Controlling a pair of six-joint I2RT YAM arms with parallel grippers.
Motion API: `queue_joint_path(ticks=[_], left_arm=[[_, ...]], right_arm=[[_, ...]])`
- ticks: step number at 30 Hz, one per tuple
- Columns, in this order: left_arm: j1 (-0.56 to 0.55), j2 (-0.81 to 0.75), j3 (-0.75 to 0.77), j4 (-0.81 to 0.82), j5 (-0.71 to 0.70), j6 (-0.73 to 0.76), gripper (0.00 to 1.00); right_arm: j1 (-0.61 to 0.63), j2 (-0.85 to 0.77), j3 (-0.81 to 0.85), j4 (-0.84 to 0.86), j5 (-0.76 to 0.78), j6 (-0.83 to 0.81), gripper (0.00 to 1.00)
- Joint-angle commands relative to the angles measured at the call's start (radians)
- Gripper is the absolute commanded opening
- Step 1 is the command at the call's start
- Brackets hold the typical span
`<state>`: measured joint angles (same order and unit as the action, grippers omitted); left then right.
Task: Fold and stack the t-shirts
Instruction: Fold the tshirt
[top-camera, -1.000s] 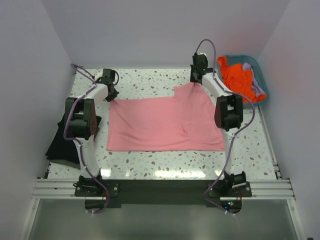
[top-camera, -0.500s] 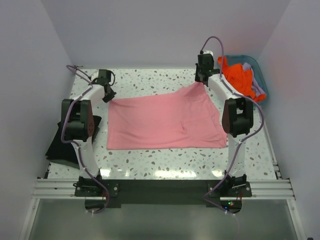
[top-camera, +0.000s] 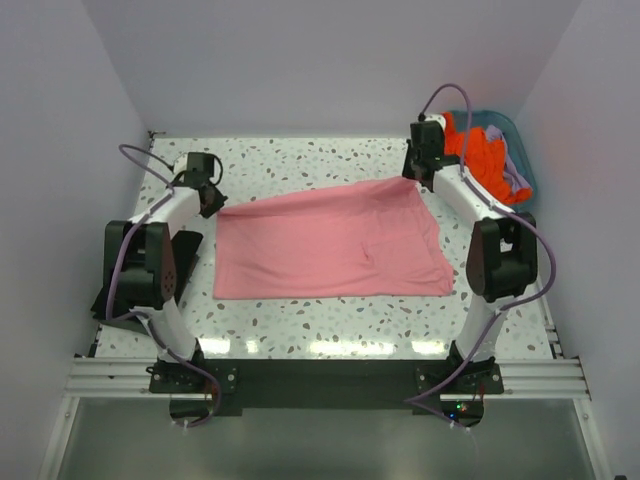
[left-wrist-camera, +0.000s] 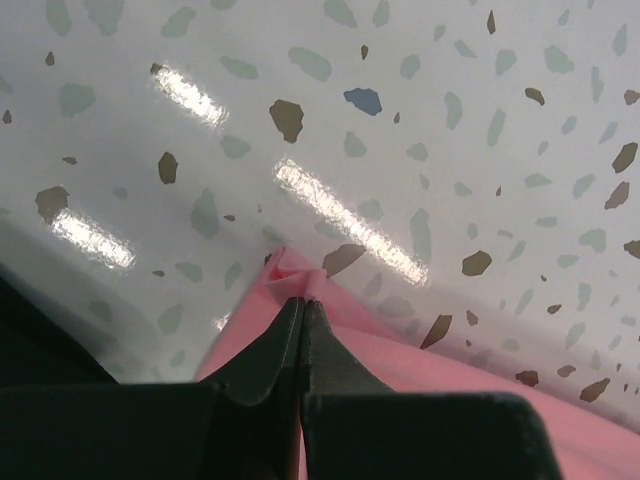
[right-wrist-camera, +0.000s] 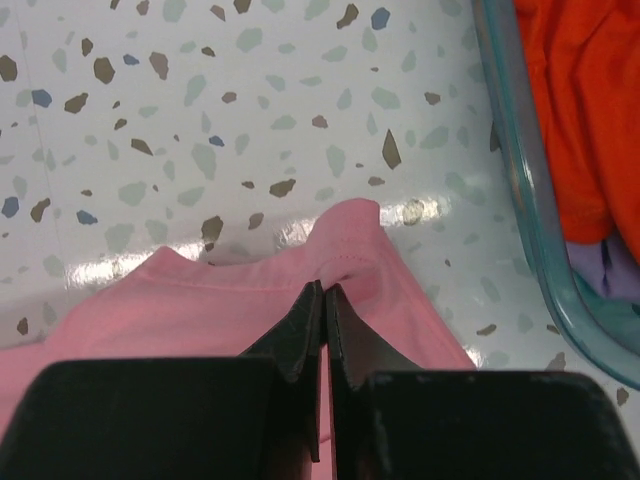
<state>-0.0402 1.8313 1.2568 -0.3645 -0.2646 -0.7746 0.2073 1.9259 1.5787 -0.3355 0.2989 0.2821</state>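
Note:
A salmon-pink t-shirt (top-camera: 330, 245) lies spread on the speckled table. My left gripper (top-camera: 213, 203) is shut on its far left corner (left-wrist-camera: 290, 268). My right gripper (top-camera: 412, 178) is shut on its far right corner (right-wrist-camera: 345, 240), so the far edge stretches taut between the two. A black t-shirt (top-camera: 112, 290) lies at the table's left edge beside the left arm. The orange t-shirt (top-camera: 478, 150) and the lavender t-shirt (top-camera: 508, 165) sit bunched in the teal basket (top-camera: 520, 135).
The teal basket (right-wrist-camera: 535, 210) stands close to the right of my right gripper, at the far right corner. Pale walls close in the table on the left, back and right.
Both grippers have moved outwards with their corners, the left one leftward, the right one rightward and slightly nearer. The shirt's folded far right part has been pulled out flat and its far edge is taut.

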Motion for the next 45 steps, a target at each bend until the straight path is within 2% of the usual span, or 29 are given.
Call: queue_joint_path(ticks=[1, 14, 30, 34, 36, 37, 38, 40, 41, 45], left_arm=[[0.01, -0.096, -0.094, 0.058, 0.01, -0.028, 0.0], [0.008, -0.365, -0.359, 0.093, 0.021, -0.041, 0.0], [0.005, -0.533, -0.586, 0.136, 0.079, -0.061, 0.0], [-0.001, -0.566, -0.646, 0.147, 0.093, -0.068, 0.0], [-0.001, -0.599, -0.666, 0.147, 0.105, -0.074, 0.21], [-0.001, -0.616, -0.684, 0.15, 0.108, -0.074, 0.3], [-0.001, -0.657, -0.695, 0.162, 0.111, -0.069, 0.49], [-0.001, -0.696, -0.706, 0.167, 0.114, -0.068, 0.6], [-0.001, -0.719, -0.702, 0.164, 0.114, -0.063, 0.64], [-0.01, -0.713, -0.656, 0.168, 0.12, -0.035, 0.61]], right_arm=[[-0.005, -0.128, -0.089, 0.047, 0.039, 0.055, 0.0], [-0.006, -0.372, -0.381, 0.036, 0.043, 0.134, 0.0], [-0.006, -0.584, -0.655, 0.044, 0.017, 0.195, 0.0], [-0.006, -0.636, -0.768, 0.068, -0.029, 0.229, 0.0], [-0.006, -0.674, -0.819, 0.088, -0.033, 0.241, 0.2], [-0.006, -0.689, -0.859, 0.095, -0.049, 0.247, 0.45], [-0.006, -0.705, -0.878, 0.104, -0.055, 0.244, 0.55], [-0.006, -0.745, -0.901, 0.115, -0.066, 0.241, 0.72], [-0.006, -0.754, -0.899, 0.115, -0.072, 0.235, 0.74], [-0.003, -0.757, -0.869, 0.119, -0.096, 0.203, 0.75]])
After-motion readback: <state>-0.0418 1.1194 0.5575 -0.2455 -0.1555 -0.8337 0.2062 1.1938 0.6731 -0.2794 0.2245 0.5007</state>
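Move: Some 16 cm straight back from the left hand and 4 cm below it lies the left of the shirt's near half, where its pinched edge is to go; the black pad stands about 19 cm back and 19 cm to the left of that hand. For the right hand the near half's right part is about 21 cm back, 3 cm to its right and 8 cm lower, with the basket roughly 4 cm ahead and 25 cm to the right. Drawing the shirt's pinched far edge back over its near half, both hands travel towards the base, the left about 16 cm almost level, the right some 21 cm while drifting right and sinking about 7 cm, mostly late. Near the end the left dips a little, both open wide and let go, and the left rises 2 to 3 cm. ##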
